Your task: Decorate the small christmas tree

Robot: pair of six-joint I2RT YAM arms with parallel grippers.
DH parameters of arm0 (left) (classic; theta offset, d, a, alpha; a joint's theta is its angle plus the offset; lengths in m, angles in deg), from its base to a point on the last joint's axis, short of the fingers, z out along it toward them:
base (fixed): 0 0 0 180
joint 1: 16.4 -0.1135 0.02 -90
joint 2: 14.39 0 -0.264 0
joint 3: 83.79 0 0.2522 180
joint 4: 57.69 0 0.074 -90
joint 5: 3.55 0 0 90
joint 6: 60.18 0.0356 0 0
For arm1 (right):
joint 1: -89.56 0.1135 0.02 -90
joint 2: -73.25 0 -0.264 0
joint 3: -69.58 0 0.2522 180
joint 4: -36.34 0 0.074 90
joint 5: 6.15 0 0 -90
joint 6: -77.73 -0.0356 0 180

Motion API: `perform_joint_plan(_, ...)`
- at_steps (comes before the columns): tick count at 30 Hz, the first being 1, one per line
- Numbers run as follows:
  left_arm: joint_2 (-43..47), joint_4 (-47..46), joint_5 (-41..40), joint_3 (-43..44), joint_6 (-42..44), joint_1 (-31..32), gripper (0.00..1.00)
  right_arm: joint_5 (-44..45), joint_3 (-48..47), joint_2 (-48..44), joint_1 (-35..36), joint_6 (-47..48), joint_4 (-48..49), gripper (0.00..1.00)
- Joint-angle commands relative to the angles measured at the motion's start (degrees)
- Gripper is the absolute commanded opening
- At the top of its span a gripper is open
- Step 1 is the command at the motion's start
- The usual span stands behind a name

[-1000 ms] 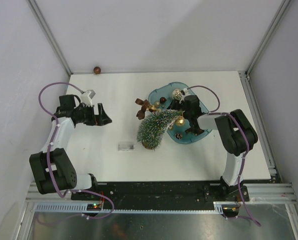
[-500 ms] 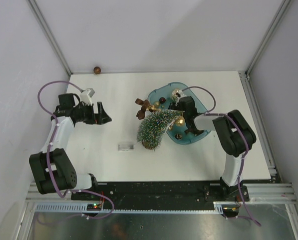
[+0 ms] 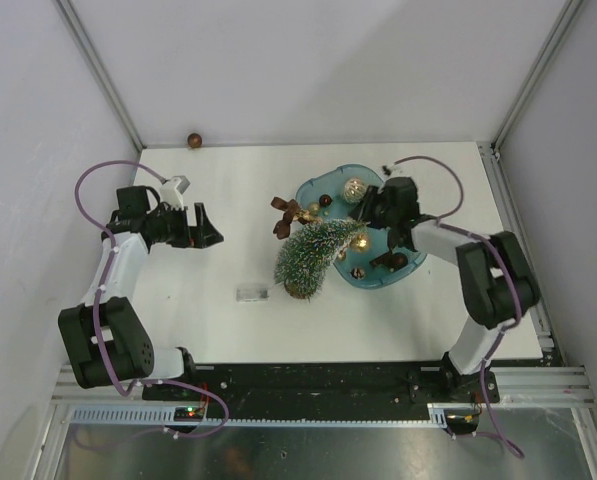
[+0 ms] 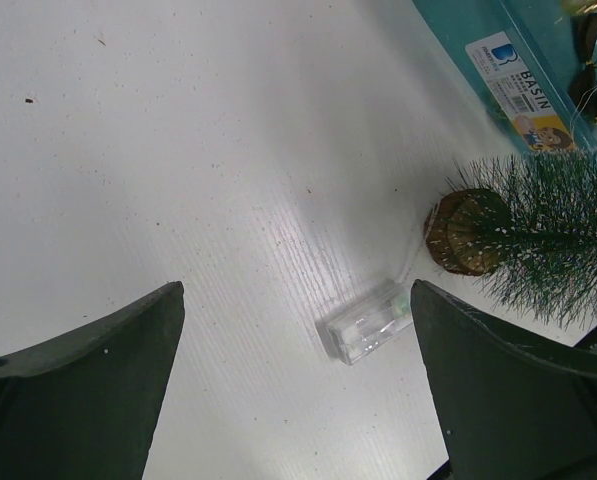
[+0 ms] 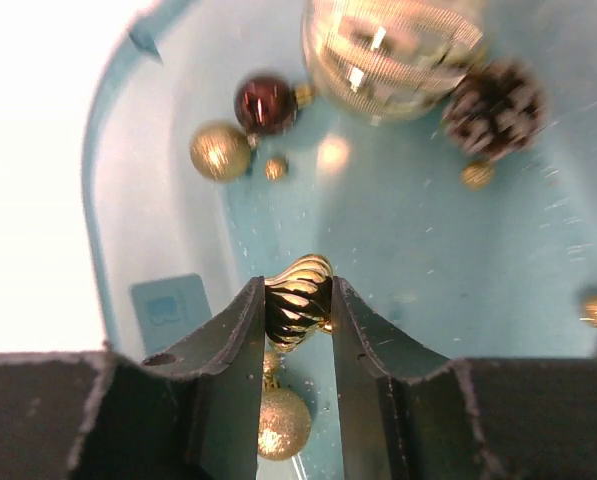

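The small christmas tree lies on its side, its round wooden base toward the near left and its tip over the teal tray's rim. It also shows in the left wrist view. My right gripper is over the tray; in its wrist view the gripper is shut on a ribbed gold ornament. My left gripper is open and empty, left of the tree, above the table in its wrist view.
In the tray lie a dark red ball, gold glitter balls, a large mesh ball and a pinecone. A clear plastic box lies near the tree base. A brown bow lies beside the tray. A brown ball rests at the back edge.
My right arm has swung out to the right, its wrist turned, and the gripper now reaches into the tray from the right. The left arm has barely moved.
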State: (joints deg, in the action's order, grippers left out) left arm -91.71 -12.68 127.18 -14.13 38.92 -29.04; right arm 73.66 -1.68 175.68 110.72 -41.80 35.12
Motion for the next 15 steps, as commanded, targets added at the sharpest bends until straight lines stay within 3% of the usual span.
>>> perform_joint_plan(1, 0.80, 0.13, 1.88, 1.97, 0.14, -0.38, 1.00, -2.99, 1.62, -9.86, -4.94, -1.58, 1.24, 0.26)
perform_joint_plan(11, 2.04, 0.13, 4.32, 1.89, 0.41, -0.36, 1.00, -15.98, 8.70, -19.84, -8.84, -8.86, 4.35, 0.27)
perform_joint_plan(15, 2.72, 0.13, 5.82, 1.79, 0.52, -0.36, 1.00, -21.66, 11.77, -28.13, -10.29, -12.20, 5.57, 0.28)
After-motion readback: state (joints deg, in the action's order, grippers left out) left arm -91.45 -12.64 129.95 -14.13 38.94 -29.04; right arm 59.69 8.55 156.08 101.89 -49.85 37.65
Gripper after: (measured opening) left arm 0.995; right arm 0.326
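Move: The right hand, already holding a small gold ornament just above the basin's floor, has the tree's middle some 10 cm back towards the robot, 9 cm to its left and slightly lower. The big striped ball lies about 6 cm straight ahead in the basin, the dark red ball 3 cm ahead and 8 cm left, the brown bow 15 cm left and 1 cm back. From the idle left hand, the tree's middle lies around 25 cm right, 3 cm back and 8 cm lower. Quickly upward, about 9 cm, the right arm carries the pinched gold ornament clear above the basin, swinging some 5 cm to the right as it climbs. It then stays at that height and draws back roughly 5 cm towards the robot, rolling so that the hand's left side rises about 15 degrees; the fingers keep their grip. ##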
